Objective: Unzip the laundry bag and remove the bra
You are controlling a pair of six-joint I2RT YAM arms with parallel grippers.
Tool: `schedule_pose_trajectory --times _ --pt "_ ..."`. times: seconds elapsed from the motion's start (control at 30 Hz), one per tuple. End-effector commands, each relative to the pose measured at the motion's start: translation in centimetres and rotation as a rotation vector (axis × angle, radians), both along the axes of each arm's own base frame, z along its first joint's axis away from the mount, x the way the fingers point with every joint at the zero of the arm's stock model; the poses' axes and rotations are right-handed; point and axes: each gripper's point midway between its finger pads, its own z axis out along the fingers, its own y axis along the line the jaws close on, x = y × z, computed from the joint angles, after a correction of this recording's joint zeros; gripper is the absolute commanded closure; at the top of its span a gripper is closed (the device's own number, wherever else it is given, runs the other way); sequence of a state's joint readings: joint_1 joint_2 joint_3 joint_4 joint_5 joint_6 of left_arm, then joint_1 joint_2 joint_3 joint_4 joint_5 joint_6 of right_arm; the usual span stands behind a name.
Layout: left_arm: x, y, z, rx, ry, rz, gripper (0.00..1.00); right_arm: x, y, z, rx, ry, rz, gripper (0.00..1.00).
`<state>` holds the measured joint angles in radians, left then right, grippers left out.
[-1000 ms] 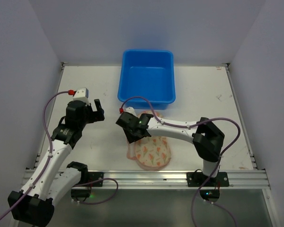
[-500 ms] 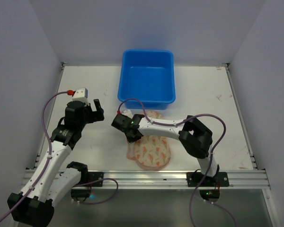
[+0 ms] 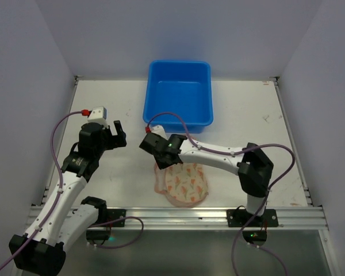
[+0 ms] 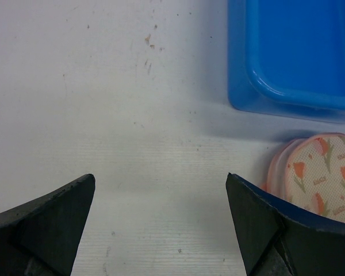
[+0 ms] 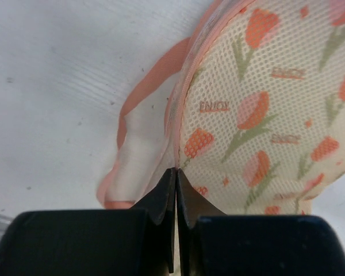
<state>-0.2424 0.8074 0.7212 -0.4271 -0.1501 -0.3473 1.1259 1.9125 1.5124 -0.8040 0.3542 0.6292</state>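
The laundry bag (image 3: 187,183) lies flat on the table in front of the blue tub, cream mesh with orange tulips and pink edging. My right gripper (image 3: 164,163) is down at its far left edge. In the right wrist view the laundry bag (image 5: 264,115) fills the right side, and the right gripper (image 5: 176,171) is shut with its tips pinched on the pink zipper seam. A pale layer with a pink border (image 5: 132,161) sticks out left of the seam. The bra is hidden. My left gripper (image 3: 118,135) hovers open to the left, apart from the laundry bag (image 4: 322,172).
The blue tub (image 3: 151,92) stands at the back middle, just behind the bag; its corner (image 4: 241,86) shows in the left wrist view. The table's metal rail (image 3: 178,215) runs along the near edge. White walls close in both sides.
The right gripper's jaws have shut on the bag's left edge, and the right arm has shifted slightly. The left arm has not moved.
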Motion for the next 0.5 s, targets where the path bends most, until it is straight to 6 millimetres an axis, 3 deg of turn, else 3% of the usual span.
schedule_pose_trajectory --times 0.0,0.1,0.17,0.2,0.27,0.3,0.33,0.43,0.47 --pt "0.6 0.3 0.7 0.016 -0.045 -0.001 0.0 0.2 -1.2 6.3 0.112 -0.093 -0.029 1.0" --pt "0.6 0.2 0.6 0.016 -0.04 -0.007 0.0 -0.1 -2.8 8.1 0.144 -0.11 -0.043 1.0" --pt "0.6 0.1 0.6 0.015 -0.04 -0.008 0.0 -0.3 -4.1 8.1 0.143 -0.11 -0.057 1.0" --pt "0.6 0.1 0.5 0.016 -0.037 -0.01 0.0 -0.3 -4.9 9.2 0.173 -0.122 -0.074 1.0" --pt "0.7 0.1 0.5 0.016 -0.038 -0.01 0.0 -0.3 -6.9 8.7 0.161 -0.117 -0.11 1.0" --pt "0.6 0.0 0.4 0.016 -0.036 -0.015 0.0 -0.3 -7.7 9.6 0.187 -0.131 -0.123 1.0" --pt "0.7 0.0 0.5 0.015 -0.038 -0.015 0.0 -0.6 -8.8 8.7 0.17 -0.12 -0.133 1.0" --pt "0.7 -0.3 0.4 0.011 -0.034 -0.03 0.0 -0.5 -11.3 9.1 0.191 -0.131 -0.186 1.0" --pt "0.7 -0.3 0.3 0.011 -0.03 -0.031 0.0 -0.8 -12.4 8.1 0.173 -0.12 -0.2 1.0"
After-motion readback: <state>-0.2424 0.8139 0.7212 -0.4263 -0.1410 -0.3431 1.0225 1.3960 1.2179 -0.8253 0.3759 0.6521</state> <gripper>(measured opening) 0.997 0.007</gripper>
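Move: The right hand already pinches the left rim of the laundry bag's upper flap, a few centimetres above the table; the bag's middle lies about 6 cm to its right, roughly level fore and aft, and 4 cm lower. The bag's strap loop is some 3 cm to the hand's left and 1 cm back; the blue bin is about 23 cm ahead and 5 cm right. From the idle left hand, the bag is roughly 16 cm right, 7 cm back and 15 cm below. Still pinching the flap, the right hand rises about 9 cm, then sweeps 10 cm right over the bag. ##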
